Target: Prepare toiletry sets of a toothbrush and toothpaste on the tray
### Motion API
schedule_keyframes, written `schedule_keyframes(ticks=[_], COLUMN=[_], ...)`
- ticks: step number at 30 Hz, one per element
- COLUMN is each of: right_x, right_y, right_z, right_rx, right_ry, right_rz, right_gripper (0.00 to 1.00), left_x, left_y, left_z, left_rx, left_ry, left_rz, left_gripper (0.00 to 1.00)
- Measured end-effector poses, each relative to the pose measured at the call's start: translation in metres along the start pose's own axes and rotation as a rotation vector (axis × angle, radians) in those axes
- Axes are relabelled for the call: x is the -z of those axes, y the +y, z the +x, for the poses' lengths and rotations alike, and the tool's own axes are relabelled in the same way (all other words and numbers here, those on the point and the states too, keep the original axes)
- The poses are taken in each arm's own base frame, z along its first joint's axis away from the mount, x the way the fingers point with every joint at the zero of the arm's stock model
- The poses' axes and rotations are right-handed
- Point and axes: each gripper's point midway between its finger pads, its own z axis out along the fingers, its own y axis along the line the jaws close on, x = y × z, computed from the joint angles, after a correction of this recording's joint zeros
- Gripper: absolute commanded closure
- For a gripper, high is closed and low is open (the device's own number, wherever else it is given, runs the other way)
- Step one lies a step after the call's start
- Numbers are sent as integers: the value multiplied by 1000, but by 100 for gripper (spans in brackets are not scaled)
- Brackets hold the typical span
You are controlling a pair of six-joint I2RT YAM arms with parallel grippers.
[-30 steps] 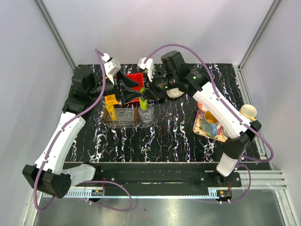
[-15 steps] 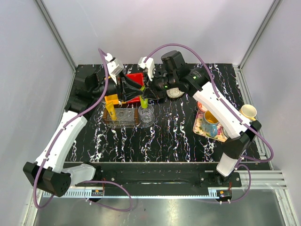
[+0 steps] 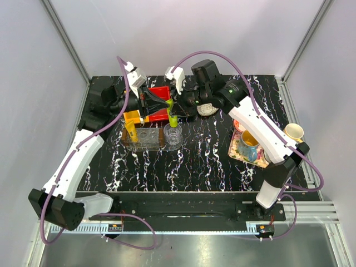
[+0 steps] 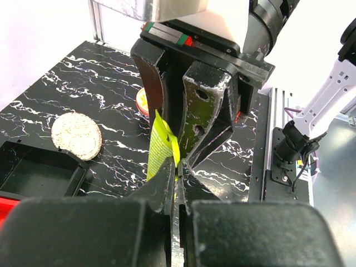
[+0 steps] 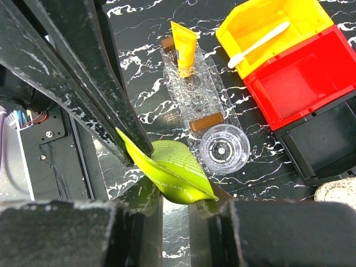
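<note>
The light green toothpaste [image 3: 173, 119] [image 5: 179, 171] hangs in the air above the glass cup [image 3: 173, 134], held from both sides. My right gripper [image 3: 177, 108] [image 5: 175, 201] is shut on its body. My left gripper [image 3: 166, 105] [image 4: 178, 167] is shut on its flat crimped end [image 4: 162, 146]. The yellow toothpaste [image 3: 131, 125] [image 5: 184, 49] stands upright in the clear tray [image 3: 146, 139] [image 5: 196, 89]. A white toothbrush [image 5: 257, 44] lies in the yellow bin [image 5: 278, 19].
Red bin [image 5: 297, 83] and black bin [image 5: 322, 147] sit behind the tray. A round speckled disc [image 4: 76, 135] [image 3: 208, 109] lies on the table. At the right stand a patterned plate [image 3: 238, 149] with a blue mug [image 3: 248, 143], and a cream cup [image 3: 293, 132].
My left gripper went from open to shut on the green tube's flat end. The tube, still in the right gripper, has shifted slightly up and right.
</note>
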Motion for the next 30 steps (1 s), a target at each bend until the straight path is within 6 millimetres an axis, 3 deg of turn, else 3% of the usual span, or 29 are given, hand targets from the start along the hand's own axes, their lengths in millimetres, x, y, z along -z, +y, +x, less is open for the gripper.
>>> schedule_keyframes(ticks=[2,3,7,13,22,30], right_x=[0,0,0,-5,-9,-7], right_y=[0,0,0,1,3,6], right_z=[0,0,0,6,14,15], right_rx=[0,-1,-3,0,6,17], right_ry=[0,0,0,11,11,-2], right_rz=[0,0,-1,-11,-17,-15], right_gripper=[82,71,54,42,35,36], left_x=[0,0,-1,-5,-5,-1], left_y=[0,0,0,5,6,3], left_z=[0,-1,-2,2,3,-12], left_rx=[1,3,17,44,62,85], left_ry=[-1,-2,-6,0,5,-31], left_rz=[0,0,-1,-7,-9,9], left_gripper=[100,100,100,100,100,100])
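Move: The left fingertips already pinch the top end of the green toothpaste, and the right hand grips it lower down, its middle practically at the right hand point. From the left hand the clear rack, its likely next place, lies about 5 cm ahead, 13 cm to the left and some 27 cm below. The yellow toothpaste stands in it, about 16 cm left of the left hand and 5 cm ahead; the clear cup is roughly 6 cm ahead, with no sideways offset. The right hand gives up the green toothpaste to the left: its fingers spread from a narrow grip to about two-thirds open while the hand sinks some 1.5 cm, then edges slightly back, the fingers still on either side of the toothpaste. The left hand keeps its shut pinch on the top end, dips about half a centimetre and then rises to finish some 1 cm above where it began, tipping by about 5 degrees. ##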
